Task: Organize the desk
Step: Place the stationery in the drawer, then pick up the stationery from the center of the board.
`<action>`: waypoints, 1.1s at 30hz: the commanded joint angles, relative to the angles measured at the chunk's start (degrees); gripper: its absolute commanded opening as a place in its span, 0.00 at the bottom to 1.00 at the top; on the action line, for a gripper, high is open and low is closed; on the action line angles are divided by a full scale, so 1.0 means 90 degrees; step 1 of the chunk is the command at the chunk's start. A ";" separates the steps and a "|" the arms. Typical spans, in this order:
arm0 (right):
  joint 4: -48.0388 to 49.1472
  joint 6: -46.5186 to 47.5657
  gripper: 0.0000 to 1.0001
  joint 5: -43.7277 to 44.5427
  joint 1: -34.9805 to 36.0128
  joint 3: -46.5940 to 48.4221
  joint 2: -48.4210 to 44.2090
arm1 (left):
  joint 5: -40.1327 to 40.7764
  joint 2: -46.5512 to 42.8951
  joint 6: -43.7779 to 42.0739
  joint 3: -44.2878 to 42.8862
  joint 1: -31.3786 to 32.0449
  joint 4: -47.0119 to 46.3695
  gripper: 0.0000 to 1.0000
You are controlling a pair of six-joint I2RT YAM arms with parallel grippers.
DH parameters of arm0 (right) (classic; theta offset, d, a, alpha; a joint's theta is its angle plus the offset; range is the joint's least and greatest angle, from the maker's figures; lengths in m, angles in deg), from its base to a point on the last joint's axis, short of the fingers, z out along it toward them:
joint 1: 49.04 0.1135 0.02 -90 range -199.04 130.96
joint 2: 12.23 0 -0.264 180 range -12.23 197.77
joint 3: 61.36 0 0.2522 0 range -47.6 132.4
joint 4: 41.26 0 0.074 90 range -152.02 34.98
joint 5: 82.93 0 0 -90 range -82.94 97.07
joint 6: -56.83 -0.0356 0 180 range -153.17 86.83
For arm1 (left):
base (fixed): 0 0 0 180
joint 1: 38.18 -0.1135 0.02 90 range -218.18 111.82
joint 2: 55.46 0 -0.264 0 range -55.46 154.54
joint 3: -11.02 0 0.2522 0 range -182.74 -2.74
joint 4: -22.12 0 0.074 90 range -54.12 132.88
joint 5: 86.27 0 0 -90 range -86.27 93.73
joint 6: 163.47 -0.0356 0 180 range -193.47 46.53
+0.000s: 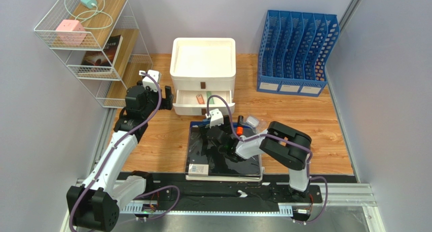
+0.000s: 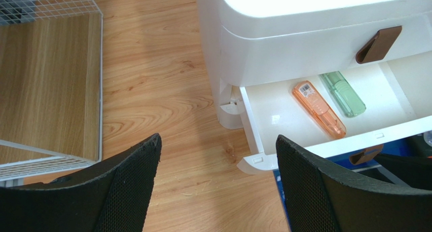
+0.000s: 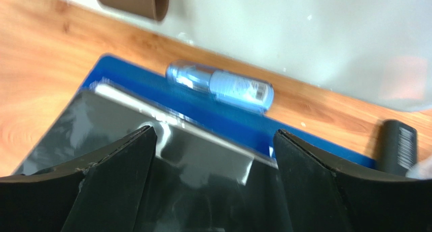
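The wooden desk (image 1: pixel 304 120) holds a white drawer unit (image 1: pixel 204 65) whose lower drawer (image 2: pixel 276 115) is pulled out. In it lie an orange case (image 2: pixel 319 109) and a green case (image 2: pixel 344 93). My left gripper (image 2: pixel 218 139) hangs open and empty over bare wood by the drawer's left front corner. My right gripper (image 3: pixel 214 131) is open and empty, low over a glossy black folder (image 3: pixel 101 125) on a blue folder (image 3: pixel 304 136). A pale blue tube (image 3: pixel 223 86) lies just beyond its fingertips, along the drawer front. A black cylinder (image 3: pixel 398 146) lies at the right.
A white wire shelf (image 1: pixel 96 44) with a pink cube, a cable and a book stands at the back left, close to my left arm. A blue file rack (image 1: pixel 297 52) is at the back right. A small white box (image 1: pixel 199 169) rests on the black folder's near corner.
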 commanded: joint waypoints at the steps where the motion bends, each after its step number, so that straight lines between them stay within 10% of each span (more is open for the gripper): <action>1: 0.1116 0.0036 0.95 0.0347 -0.0120 0.0209 0.0465 | -0.0141 -0.0036 -0.0105 0.0021 -0.0047 -0.0286 0.88; 19: 0.2046 0.0271 0.89 0.0093 -0.0453 -0.0182 0.1012 | -0.0180 -0.0056 -0.0105 0.0031 -0.0037 -0.0276 0.88; 33: 0.1616 0.0075 0.50 -0.0191 0.0044 -0.0279 0.0612 | -0.0190 -0.0085 -0.0095 0.0041 -0.0037 -0.0286 0.88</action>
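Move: The blue stationery piece lies crosswise on the tray's far edge, about 5 cm ahead of the right hand, 2 cm left and 2 cm lower. The open drawer's handle is some 3 cm beyond that piece and 4 cm farther left. The black marker lies about 10 cm to the right hand's right and 5 cm ahead, with the orange cap nearly level with the hand on that side. From the left hand the blue piece is roughly 23 cm right, 1 cm back and 21 cm below. Slide the open right gripper forward about 4 cm, sinking about 1 cm, towards the near side of the blue piece. Then start closing the fingers to roughly half open while easing back about 1.5 cm and a little left, rolling the hand slightly left side up. The fingertips end close to the piece's near edge, without gripping it. ##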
